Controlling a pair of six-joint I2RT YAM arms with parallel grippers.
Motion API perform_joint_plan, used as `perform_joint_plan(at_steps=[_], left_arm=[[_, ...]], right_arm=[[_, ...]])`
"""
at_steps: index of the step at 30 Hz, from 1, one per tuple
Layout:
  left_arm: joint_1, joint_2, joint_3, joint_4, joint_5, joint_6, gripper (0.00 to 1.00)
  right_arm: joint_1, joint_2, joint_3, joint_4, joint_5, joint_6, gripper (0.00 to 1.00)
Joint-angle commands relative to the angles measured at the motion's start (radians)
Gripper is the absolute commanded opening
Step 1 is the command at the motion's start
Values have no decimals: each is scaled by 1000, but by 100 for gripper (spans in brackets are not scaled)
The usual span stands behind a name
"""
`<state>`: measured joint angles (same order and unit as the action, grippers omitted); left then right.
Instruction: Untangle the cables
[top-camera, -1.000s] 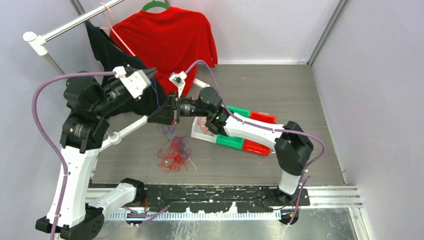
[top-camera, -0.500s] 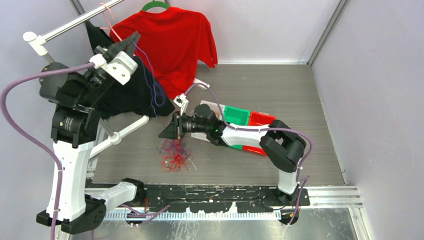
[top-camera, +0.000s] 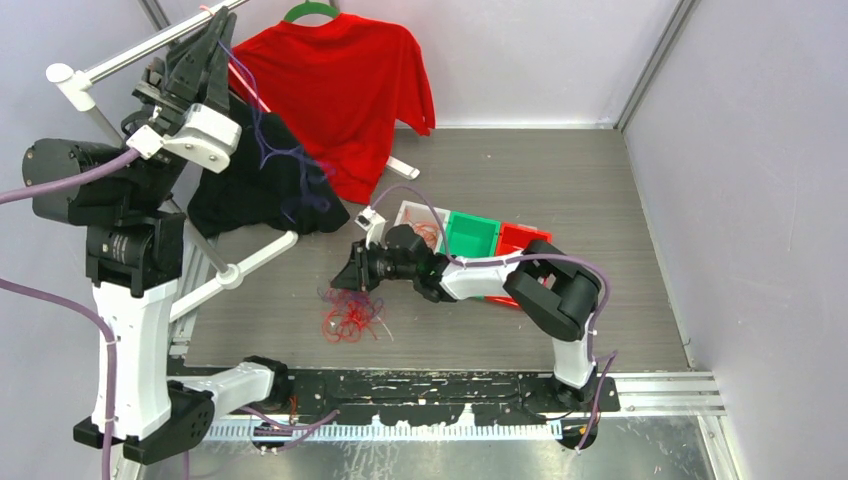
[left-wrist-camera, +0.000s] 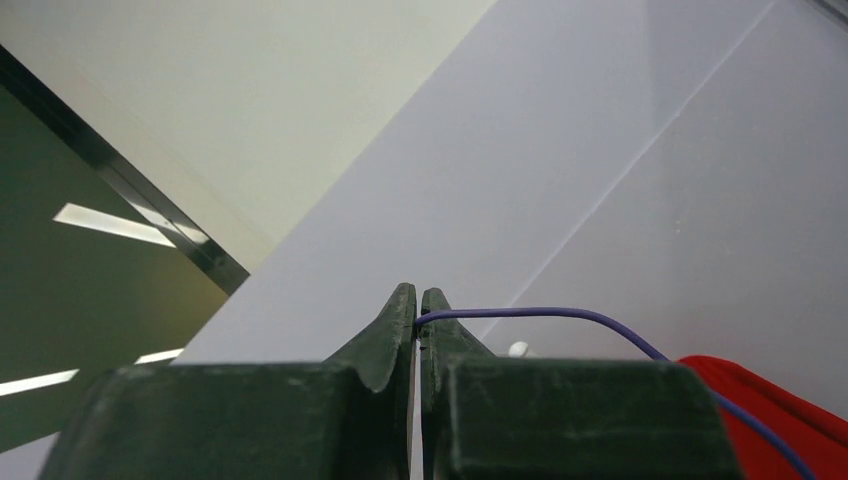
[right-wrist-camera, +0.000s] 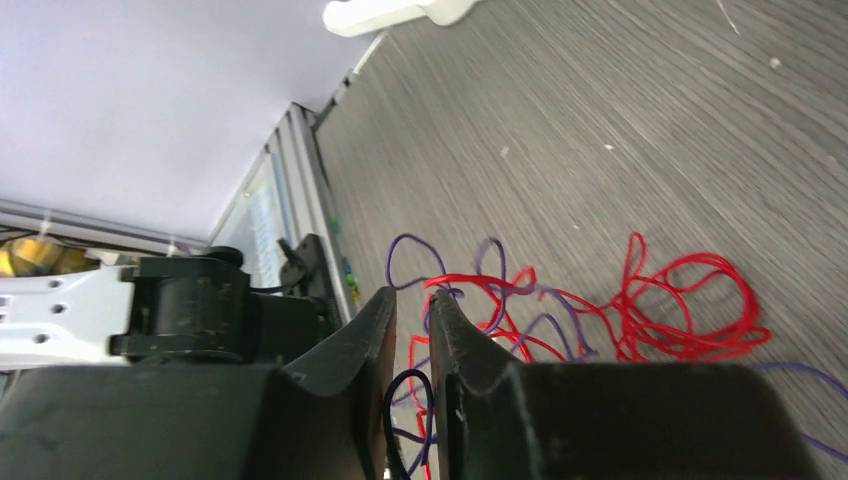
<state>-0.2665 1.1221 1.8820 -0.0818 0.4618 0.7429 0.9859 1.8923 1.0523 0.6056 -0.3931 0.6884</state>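
Observation:
The cables (top-camera: 350, 312) lie as a small red and purple tangle on the grey table, also seen in the right wrist view (right-wrist-camera: 690, 300). My left gripper (top-camera: 218, 24) is raised high at the back left, shut on one purple cable (left-wrist-camera: 560, 313) at its fingertips (left-wrist-camera: 418, 300). That cable (top-camera: 275, 150) trails down across the black garment toward the tangle. My right gripper (top-camera: 342, 280) sits low at the tangle's far edge. Its jaws (right-wrist-camera: 412, 300) stand slightly apart, with a purple loop (right-wrist-camera: 410, 400) between the pads.
A red shirt (top-camera: 340, 80) and a black garment (top-camera: 250, 190) hang from a white rail (top-camera: 120, 55) at the back left. White (top-camera: 410, 215), green (top-camera: 470, 232) and red (top-camera: 522, 238) bins sit beside the right arm. A metal rail (right-wrist-camera: 300, 190) borders the table.
My left arm has swung up and back to the left, drawing the purple cable out long. My right gripper has come down from mid-air to the tangle on the table.

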Motion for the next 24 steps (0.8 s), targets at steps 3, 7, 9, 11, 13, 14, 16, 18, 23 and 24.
perform_joint_plan(at_steps=[3, 7, 9, 11, 13, 14, 16, 18, 23, 24], left_arm=[[-1, 49, 85, 254, 21, 74, 0], [-1, 122, 213, 306, 15, 111, 0], [0, 140, 277, 279, 11, 95, 0], [0, 140, 284, 246, 18, 71, 0], [-1, 120, 235, 212, 31, 38, 0], [0, 96, 192, 196, 40, 19, 0], [-1, 39, 92, 154, 69, -14, 0], [-1, -23, -21, 118, 126, -55, 0], [-1, -134, -222, 44, 278, -173, 0], [-2, -143, -254, 36, 303, -194, 0]], right_arm=[[14, 39, -4, -22, 95, -47, 25], [23, 63, -17, -29, 131, -44, 25], [26, 64, -28, -13, 139, -32, 25], [27, 39, -38, 4, 146, -27, 29], [21, -24, -37, -19, 167, -51, 38], [17, -66, -32, -38, 174, -69, 46], [2, -161, -18, -95, 186, -109, 56], [-18, -256, -2, -154, 188, -153, 63], [-65, -438, 51, -336, 160, -271, 75], [-72, -465, 60, -370, 162, -290, 76]])
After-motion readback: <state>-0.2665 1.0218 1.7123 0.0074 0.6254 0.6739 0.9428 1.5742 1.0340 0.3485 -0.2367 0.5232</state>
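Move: Low on the right, the right hand has a purple loop between its partly open fingers. The red-and-purple cable pile lies roughly 12 cm below, some 3 cm ahead and 4 cm left of it. The white bin is about 15 cm ahead and 11 cm to its right, with the green bin 13 cm farther right. From the left hand, high up holding a purple cable, the pile is about 68 cm below, 7 cm right and 1 cm ahead. Letting go of the purple loop, the right hand first sinks about 6 cm towards the cable pile, opens its fingers wide, then lifts quickly some 15 cm, drawing to the right and slightly forward. The left keeps its pinch on the purple cable, rising 8 cm and easing back as its fingers tip up, then dropping about 11 cm and swinging right. ##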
